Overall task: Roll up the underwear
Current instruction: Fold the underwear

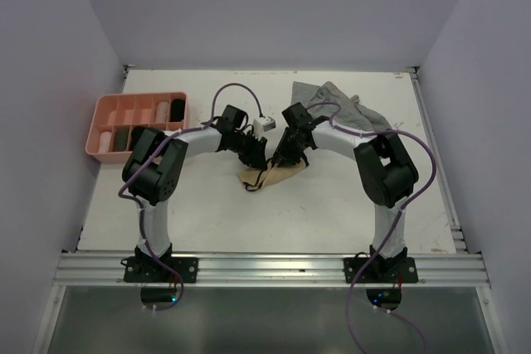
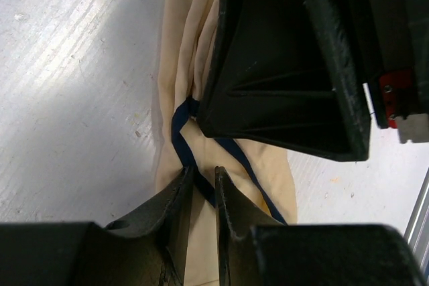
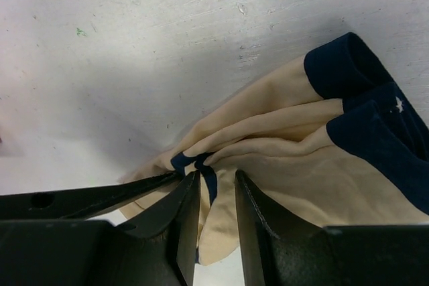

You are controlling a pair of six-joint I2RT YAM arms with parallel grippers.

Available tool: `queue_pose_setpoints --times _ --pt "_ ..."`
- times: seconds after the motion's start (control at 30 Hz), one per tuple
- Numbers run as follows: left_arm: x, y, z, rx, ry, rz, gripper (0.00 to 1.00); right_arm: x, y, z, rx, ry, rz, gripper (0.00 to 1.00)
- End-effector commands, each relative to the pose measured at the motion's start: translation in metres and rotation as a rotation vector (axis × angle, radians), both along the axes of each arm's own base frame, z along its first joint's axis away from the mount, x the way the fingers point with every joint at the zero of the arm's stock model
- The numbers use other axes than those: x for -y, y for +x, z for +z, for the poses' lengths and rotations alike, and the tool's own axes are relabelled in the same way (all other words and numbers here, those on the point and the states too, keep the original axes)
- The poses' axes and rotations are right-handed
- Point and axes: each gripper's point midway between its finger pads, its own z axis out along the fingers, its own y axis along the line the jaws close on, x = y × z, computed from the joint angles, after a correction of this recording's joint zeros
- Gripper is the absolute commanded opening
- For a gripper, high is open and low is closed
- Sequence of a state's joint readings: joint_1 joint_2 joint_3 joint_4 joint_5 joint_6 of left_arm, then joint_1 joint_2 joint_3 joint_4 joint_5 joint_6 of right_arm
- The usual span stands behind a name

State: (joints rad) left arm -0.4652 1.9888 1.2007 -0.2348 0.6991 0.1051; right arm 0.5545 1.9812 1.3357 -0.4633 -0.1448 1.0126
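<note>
A beige underwear (image 1: 264, 177) with dark blue trim lies bunched on the white table between my two arms. My left gripper (image 1: 255, 155) is at its left end. In the left wrist view its jaws (image 2: 204, 175) stand close together, slightly open over the beige fabric (image 2: 181, 58) and its blue trim. My right gripper (image 1: 282, 157) is at the garment's upper right. In the right wrist view its jaws (image 3: 218, 182) stand apart, and a loose flap of the fabric (image 3: 288, 138) lies between them. The pleats gather beside the left fingertip (image 3: 191, 189).
Several grey garments (image 1: 336, 101) lie heaped at the back right. A pink tray (image 1: 108, 118) with compartments, some holding rolls, stands at the left. A small white object (image 1: 264, 123) sits behind the grippers. The two gripper heads nearly touch.
</note>
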Motion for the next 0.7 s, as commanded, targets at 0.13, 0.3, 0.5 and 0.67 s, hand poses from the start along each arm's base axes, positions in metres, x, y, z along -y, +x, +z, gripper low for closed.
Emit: queue_pose_setpoints --times 0.13,0.3,0.5,0.67 --pt "-0.011 -0.021 -0.024 -0.071 0.087 0.004 0.24 0.0 0.01 -0.009 0.023 -0.037 -0.015 0.32" --pt "-0.012 -0.022 -0.025 -0.072 0.092 0.004 0.24 0.004 0.008 -0.019 0.009 -0.064 -0.006 0.18" --pt "-0.012 -0.022 -0.026 -0.077 0.096 0.0 0.24 0.0 0.009 -0.009 0.018 -0.04 0.007 0.0" --pt "-0.013 -0.023 -0.026 -0.07 0.1 -0.003 0.24 -0.008 0.015 0.02 0.074 0.024 0.0 0.0"
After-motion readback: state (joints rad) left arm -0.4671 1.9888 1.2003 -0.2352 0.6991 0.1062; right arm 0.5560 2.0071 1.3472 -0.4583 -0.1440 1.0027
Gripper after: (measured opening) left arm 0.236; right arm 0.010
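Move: A cream fold of the underwear lies right under my right fingertips, about 1 cm down. The underwear's navy waistband end is some 7 cm to this hand's right and 1 cm ahead; its left end lies about 8 cm left and 4 cm back. The grey cloth is roughly 16 cm right and 13 cm ahead. From my left hand, the fold is some 4 cm right and 1 cm farther out, at about its own height. I keep my right hand almost in place, sinking it not quite 1 cm into the underwear while its fingers, about a third open, shut fully and pinch the cream cloth beside the navy trim. There's no lift and no real turn of the wrist. Beside it, my left hand stays put at the underwear, fingers still slightly apart. ##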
